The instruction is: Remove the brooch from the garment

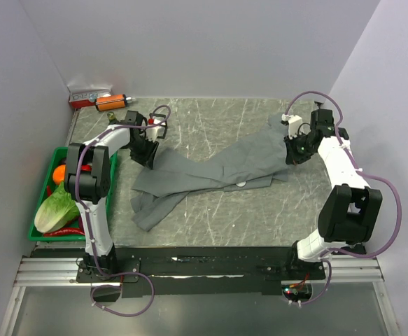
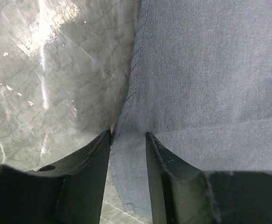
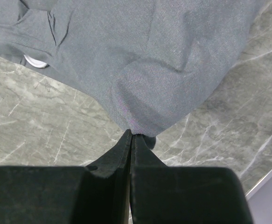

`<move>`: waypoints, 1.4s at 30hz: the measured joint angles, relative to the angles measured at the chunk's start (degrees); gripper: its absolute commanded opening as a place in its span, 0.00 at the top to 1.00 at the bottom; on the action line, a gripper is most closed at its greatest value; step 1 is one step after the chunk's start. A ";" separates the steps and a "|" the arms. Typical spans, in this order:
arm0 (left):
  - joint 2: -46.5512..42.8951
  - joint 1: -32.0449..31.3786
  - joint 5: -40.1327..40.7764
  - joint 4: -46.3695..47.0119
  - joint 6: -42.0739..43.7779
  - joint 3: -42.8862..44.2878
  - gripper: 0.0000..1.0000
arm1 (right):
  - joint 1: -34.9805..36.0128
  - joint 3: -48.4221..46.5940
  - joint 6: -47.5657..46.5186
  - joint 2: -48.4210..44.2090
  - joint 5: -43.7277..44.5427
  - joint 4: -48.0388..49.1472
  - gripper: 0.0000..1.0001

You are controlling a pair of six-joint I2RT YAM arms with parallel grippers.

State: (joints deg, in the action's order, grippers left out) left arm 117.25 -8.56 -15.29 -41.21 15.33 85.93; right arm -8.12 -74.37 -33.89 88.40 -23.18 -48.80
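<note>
The grey garment (image 1: 217,171) lies stretched across the marble table between my two grippers. My left gripper (image 1: 148,150) stands over its left end; in the left wrist view its fingers (image 2: 98,158) are apart, with the shirt's hem (image 2: 129,163) lying flat between them. My right gripper (image 1: 292,150) is shut on the shirt's right edge (image 3: 140,126), jaws pressed together on a pinch of cloth. A small round disc with a pale rim, seemingly the brooch (image 3: 35,60), peeks from under a fold; it shows as a pale spot in the top view (image 1: 241,184).
A green crate (image 1: 39,231) with lettuce, an orange and red chillies stands at the table's left edge. An orange tool (image 1: 113,102) and a red box (image 1: 85,96) lie in the back left corner. The table's right edge (image 3: 266,179) is close to my right gripper.
</note>
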 measured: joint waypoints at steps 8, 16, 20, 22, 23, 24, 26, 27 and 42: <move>0.00 0.57 -0.04 -1.31 -1.27 0.04 0.87 | 0.00 -0.76 0.61 0.68 -0.11 0.22 1.00; 0.02 0.72 0.13 -5.20 -1.36 4.39 0.99 | 0.00 -2.82 1.53 0.68 1.18 0.79 1.00; -0.61 1.33 0.04 -9.99 1.68 14.34 0.99 | -0.20 -8.24 4.52 0.68 3.04 1.66 1.00; -2.97 1.97 0.02 -9.99 2.93 17.81 0.99 | -0.57 -13.25 6.54 0.68 3.85 2.78 1.00; -4.92 2.34 0.02 -9.66 3.30 18.71 0.99 | -0.90 -16.65 7.76 0.70 4.28 3.76 1.00; -7.34 2.75 0.09 -8.79 3.43 19.17 0.99 | -1.09 -19.02 8.48 0.70 4.48 4.31 1.00; -13.33 3.39 0.24 -5.90 3.32 19.06 0.99 | -1.55 -24.83 10.29 0.72 5.14 6.36 1.00; -16.50 3.65 0.33 -4.11 2.91 18.80 0.99 | -1.70 -27.58 10.99 0.72 5.33 7.28 1.00; -47.19 3.13 6.25 21.86 -5.11 14.64 0.99 | -1.90 -43.08 14.40 -4.70 7.48 13.68 1.00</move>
State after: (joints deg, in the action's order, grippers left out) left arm 70.06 -5.43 -9.04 -19.35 10.22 100.57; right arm -10.02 -117.45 -19.49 83.70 -15.70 -35.11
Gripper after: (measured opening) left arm 0.015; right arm 0.007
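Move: The left hand is open with the garment's edge right between its fingertips, about 1 cm below the hand point. A white disc at the garment's near border lies some 29 cm to its right and 6 cm back; the black square frame stands roughly 13 cm ahead and 3 cm right. The right hand still pinches the garment's other end. From it, the edge at the left fingers lies about 40 cm left, 5 cm ahead and 12 cm lower. The left fingers shut on the garment's edge and pinch it, then both hands sweep up fast, the right keeping its pinch. The left rises about 50 cm, swinging slightly forward, then back past its start, its fingers tipping up some 80 degrees; the right climbs less and goes forward before easing partly back, tipping up nearly 60 degrees. ##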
